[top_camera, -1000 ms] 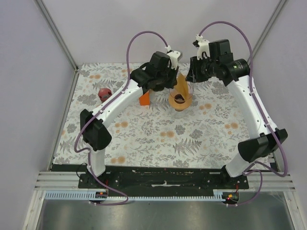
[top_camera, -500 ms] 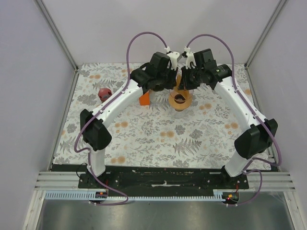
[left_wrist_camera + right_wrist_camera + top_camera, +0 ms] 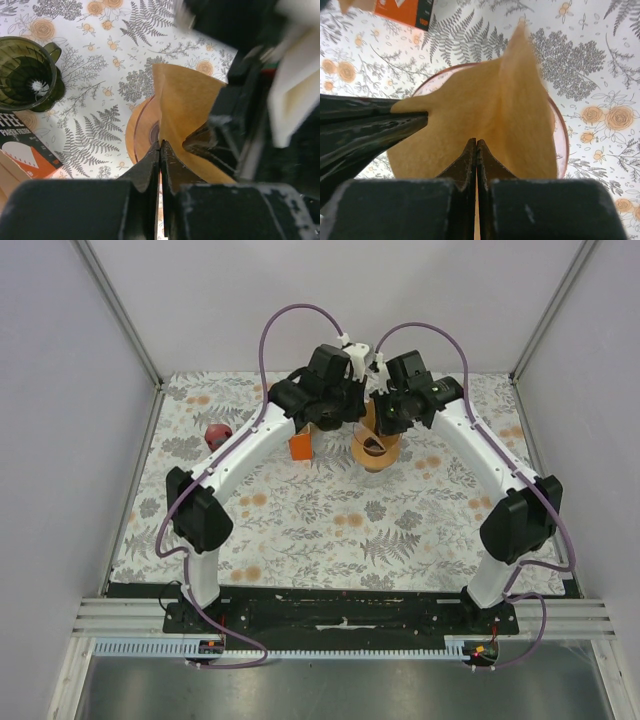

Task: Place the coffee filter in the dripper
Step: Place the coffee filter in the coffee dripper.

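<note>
The coffee filter (image 3: 485,105) is a tan paper cone, held upright over the translucent pink dripper (image 3: 559,135) at the back middle of the table. My left gripper (image 3: 160,145) is shut on the filter's edge; its dark fingers (image 3: 370,125) pinch the left corner in the right wrist view. My right gripper (image 3: 476,142) is shut on the opposite wall of the filter. In the top view the filter (image 3: 369,426) stands between both wrists, above the dripper (image 3: 377,455). The filter's tip and the dripper's inside are mostly hidden.
An orange filter box (image 3: 300,446) lies just left of the dripper. A dark green ribbed cup with a handle (image 3: 27,75) stands near it, hidden under the left arm in the top view. A red object (image 3: 218,434) sits far left. Grey walls close in three sides.
My right arm moved down beside the filter and its jaws closed on the paper. The left gripper kept its hold and shifted slightly.
</note>
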Tool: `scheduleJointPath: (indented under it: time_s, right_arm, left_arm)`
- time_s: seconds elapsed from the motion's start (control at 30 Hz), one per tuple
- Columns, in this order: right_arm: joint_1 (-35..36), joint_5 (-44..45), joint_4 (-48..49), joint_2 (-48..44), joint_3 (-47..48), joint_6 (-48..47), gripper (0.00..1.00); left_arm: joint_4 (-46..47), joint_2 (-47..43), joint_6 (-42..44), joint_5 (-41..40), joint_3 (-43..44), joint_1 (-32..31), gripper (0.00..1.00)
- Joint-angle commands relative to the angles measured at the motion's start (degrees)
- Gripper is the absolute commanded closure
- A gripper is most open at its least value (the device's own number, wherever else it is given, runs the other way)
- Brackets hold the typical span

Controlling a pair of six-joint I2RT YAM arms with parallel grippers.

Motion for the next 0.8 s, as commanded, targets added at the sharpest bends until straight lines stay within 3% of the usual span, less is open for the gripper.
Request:
scheduleJointPath:
  time_s: [0.0,0.33,0.5,0.77]
  right_arm:
    - [0.56,2.61,-1.03,1.55,-1.56,-0.91,1.00]
    - [2.93,6.39,-3.40,5.33,2.04,-2.40,1.00]
    - [4.33,10.25,-4.90,7.79,3.10,-3.10,1.00]
    - [6.27,11.76,-6.57,11.57,6.00,-3.99,1.00]
  left_arm:
    - [0.73,0.73,-2.82,3.42,4.46,1.23,0.88]
    - [-2.69,-1.02,-5.98,6.50,7.10,3.60,0.52]
    - [-4.45,-3.04,-6.25,5.45,7.81,5.27,0.50]
    - [-2.96,-3.75,-11.08,7.90,-2.21,5.36,0.46]
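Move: The dripper on its wooden collar sits almost under the right hand's shut fingertips, roughly 1 cm back, 1 cm left and 9 cm below. The green mug stands about 7 cm ahead of that hand and 12 cm left, the filter box some 2 cm ahead and 17 cm left, both about 17 cm lower. From the left hand, still pinching the coffee filter's edge, the dripper lies level, about 5 cm right and 13 cm below. Straight down goes the right hand, about 7 cm, with its fingers kept shut and the fingertips pushing the coffee filter into the dripper as the wrist turns some 15 degrees to point more steeply down. Meanwhile the left hand opens to about half, lets go of the filter's edge, rises about 2 cm and then draws off to the left, away from the dripper, dipping slightly at the end. ##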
